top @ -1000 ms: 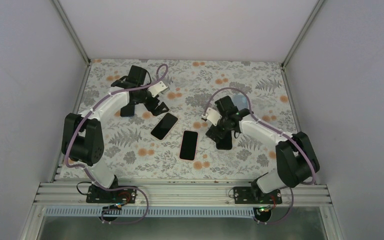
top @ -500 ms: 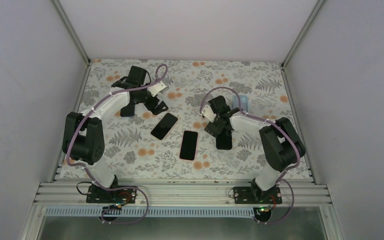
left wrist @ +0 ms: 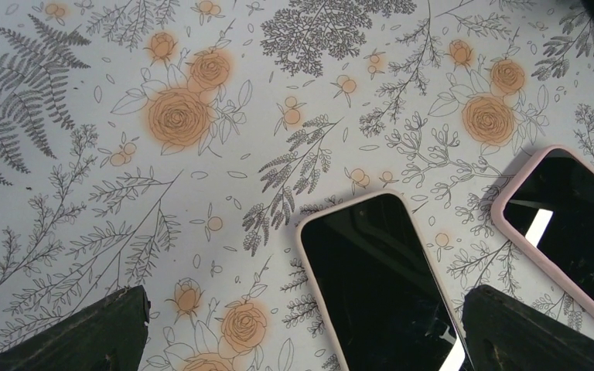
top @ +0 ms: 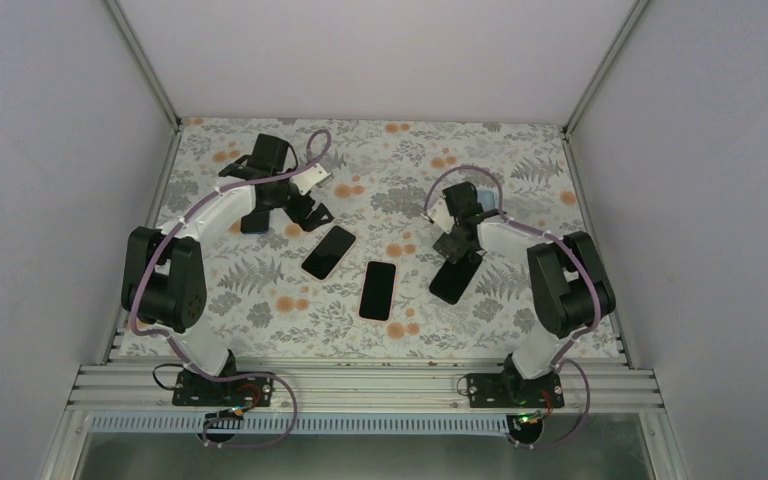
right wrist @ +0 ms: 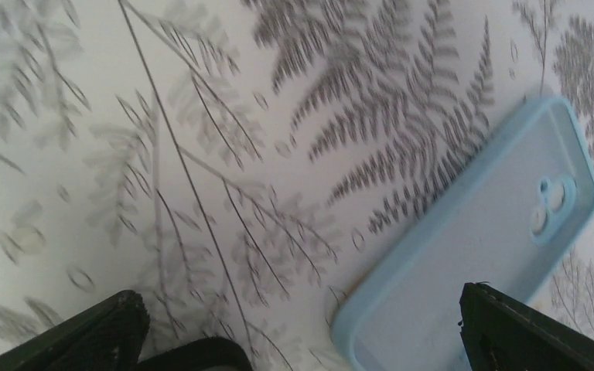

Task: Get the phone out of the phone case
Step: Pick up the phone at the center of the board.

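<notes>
Two dark-screened phones in pink phone cases lie face up mid-table: one (top: 328, 251) (left wrist: 379, 286) and another (top: 377, 290) (left wrist: 572, 232). My left gripper (top: 285, 213) (left wrist: 302, 344) hangs open just behind the first one, whose far end lies towards the fingertips (left wrist: 85, 336). A bare black phone (top: 448, 282) lies to the right, its corner (right wrist: 193, 357) in the right wrist view. An empty light-blue case (right wrist: 472, 255) lies inside up, mostly hidden under the right arm in the top view. My right gripper (top: 457, 246) (right wrist: 302, 344) is open above the table, beside this case.
The floral tablecloth (top: 520, 170) covers the whole work surface. White walls and aluminium posts (top: 585, 85) close it in at the back and sides. The rail (top: 360, 385) with the arm bases runs along the near edge.
The right arm has drawn back from the black phone and swung towards the back right, over the light-blue case. The left arm has barely moved.
</notes>
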`<control>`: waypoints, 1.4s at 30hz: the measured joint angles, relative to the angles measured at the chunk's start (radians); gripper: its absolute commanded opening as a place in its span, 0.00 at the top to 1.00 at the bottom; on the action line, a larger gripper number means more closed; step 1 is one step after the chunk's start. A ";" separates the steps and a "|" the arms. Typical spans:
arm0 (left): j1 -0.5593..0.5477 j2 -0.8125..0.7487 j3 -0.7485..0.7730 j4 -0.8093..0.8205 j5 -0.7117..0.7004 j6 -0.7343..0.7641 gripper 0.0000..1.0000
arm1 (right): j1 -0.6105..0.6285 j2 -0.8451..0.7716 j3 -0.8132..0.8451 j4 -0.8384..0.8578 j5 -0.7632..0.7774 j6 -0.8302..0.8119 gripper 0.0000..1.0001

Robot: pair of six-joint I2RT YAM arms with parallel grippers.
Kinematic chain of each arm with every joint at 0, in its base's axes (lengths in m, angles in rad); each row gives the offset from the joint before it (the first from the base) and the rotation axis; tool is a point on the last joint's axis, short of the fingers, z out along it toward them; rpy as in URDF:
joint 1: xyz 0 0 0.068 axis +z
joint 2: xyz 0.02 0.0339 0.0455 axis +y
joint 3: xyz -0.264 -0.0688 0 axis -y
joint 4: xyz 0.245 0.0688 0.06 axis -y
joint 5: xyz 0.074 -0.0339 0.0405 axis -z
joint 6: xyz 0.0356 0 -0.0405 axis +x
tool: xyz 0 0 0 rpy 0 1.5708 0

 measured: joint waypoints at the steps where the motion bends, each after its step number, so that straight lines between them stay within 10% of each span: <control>1: 0.000 -0.004 0.000 0.000 0.000 0.000 0.00 | -0.015 -0.010 -0.010 -0.002 0.000 -0.008 0.00; 28: 0.000 -0.022 -0.006 -0.010 0.027 0.010 0.00 | -0.135 -0.317 -0.083 -0.599 -0.352 -0.225 0.00; 42: 0.000 -0.022 -0.019 -0.007 0.026 0.012 0.00 | -0.121 -0.253 -0.175 -0.598 -0.393 -0.222 0.00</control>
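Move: The right hand stands low at the black phone's far end; that phone's middle lies some 6 cm back from the hand, level sideways and about 3 cm below. The empty light-blue case is roughly 10 cm ahead of the hand and 6 cm to its right; the pink-edged phone is about 22 cm to its left and 11 cm back. From the left hand the black phone lies about 40 cm right, 7 cm back and 12 cm below. Back towards its base, about 18 cm in all, the right hand first sweeps low and to the right by some 5 cm, then eases left, rising 3 cm before sinking 4 cm over the black phone's near right-hand end. The wrist tips through about 35 degrees until the fingers point nearly straight down; they stay wide open and end astride the phone without gripping it. ##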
